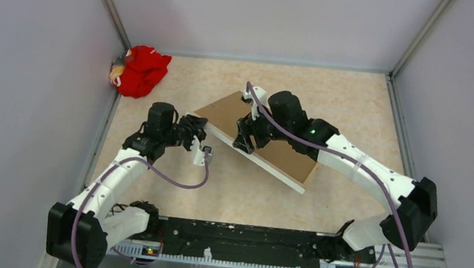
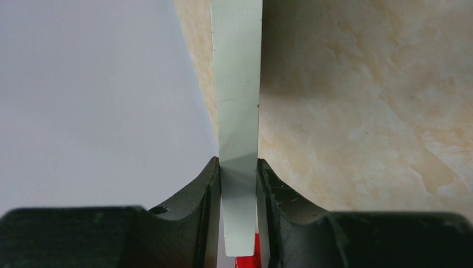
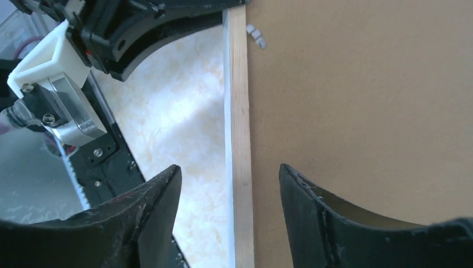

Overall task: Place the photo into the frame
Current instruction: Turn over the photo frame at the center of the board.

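The frame (image 1: pixel 269 171) is held up slantwise over mid-table with its back up, showing a white edge and light wood rim (image 3: pixel 240 111). A plain brown backing board (image 1: pixel 267 134) fills its back. My left gripper (image 1: pixel 200 132) is at the frame's left corner. In the left wrist view its fingers (image 2: pixel 209 190) press on both sides of the white frame edge (image 2: pixel 237 84). My right gripper (image 3: pixel 228 170) stands open over the frame's near rim, one finger over the board (image 3: pixel 362 111), the other over the table. The photo is hidden.
A red cloth bundle (image 1: pixel 140 69) lies in the far left corner against the wall. Grey walls close in the table on three sides. The left arm's wrist (image 3: pixel 56 84) sits close to my right gripper.
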`<state>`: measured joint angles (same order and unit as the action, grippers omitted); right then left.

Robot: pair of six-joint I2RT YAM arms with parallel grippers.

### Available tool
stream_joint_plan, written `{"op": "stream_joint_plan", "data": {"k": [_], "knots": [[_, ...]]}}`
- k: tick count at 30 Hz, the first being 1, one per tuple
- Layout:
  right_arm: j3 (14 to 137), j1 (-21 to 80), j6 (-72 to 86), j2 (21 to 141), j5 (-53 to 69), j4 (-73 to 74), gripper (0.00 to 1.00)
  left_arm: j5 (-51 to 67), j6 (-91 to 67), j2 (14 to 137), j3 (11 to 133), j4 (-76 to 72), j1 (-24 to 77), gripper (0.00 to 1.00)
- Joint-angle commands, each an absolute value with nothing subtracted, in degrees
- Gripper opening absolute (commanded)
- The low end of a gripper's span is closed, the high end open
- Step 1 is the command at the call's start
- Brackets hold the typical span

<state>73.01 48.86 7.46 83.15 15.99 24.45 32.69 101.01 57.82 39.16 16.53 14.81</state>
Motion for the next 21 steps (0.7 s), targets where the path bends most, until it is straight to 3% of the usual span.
{"op": "stream_joint_plan", "data": {"k": [1,2,3,4,15,21], "knots": [[77.01,49.96,0.46,77.52,10.45,28.02,0.71,34.50,95.59,58.35,47.32,20.13,15.21,0.06],[76.93,50.92,-2.02,76.87,9.01,29.02,0.78,34.76,95.27,58.44,47.94,21.18,15.21,0.06],[76.63,52.33,-3.71,76.22,7.07,29.70,0.96,35.24,94.71,58.34,48.48,21.66,15.21,0.06],[76.30,53.85,-5.29,75.80,4.84,30.42,0.98,35.58,94.43,58.26,48.85,22.20,15.21,0.06],[72.88,62.06,-16.64,77.98,-11.28,34.73,0.99,35.95,92.37,57.61,51.55,23.96,15.29,0.05],[67.82,62.10,-20.90,78.27,-19.86,28.70,0.93,35.70,91.82,57.48,51.22,23.59,15.29,0.04]]}}
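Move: The frame's raised near edge, its left end already pinched by the left hand, has its middle about 4 cm below the right hand, 2 cm back and 1 cm right of it. That held left end lies some 12 cm left and 5 cm ahead of the right hand. The brown backing's middle is about 4 cm ahead, 5 cm right and 8 cm below. From the left hand, the edge's middle lies roughly 13 cm right and 7 cm back. The frame's near edge stays pinched at its left end by the left hand, which lifts about 3 cm. The right hand, free of the frame, opens wide as it rises to its right and draws back, then sinks some 4–5 cm, easing farther right and forward. It tips its fingers more steeply down, about 35 degrees in all, to bring them around the edge. ##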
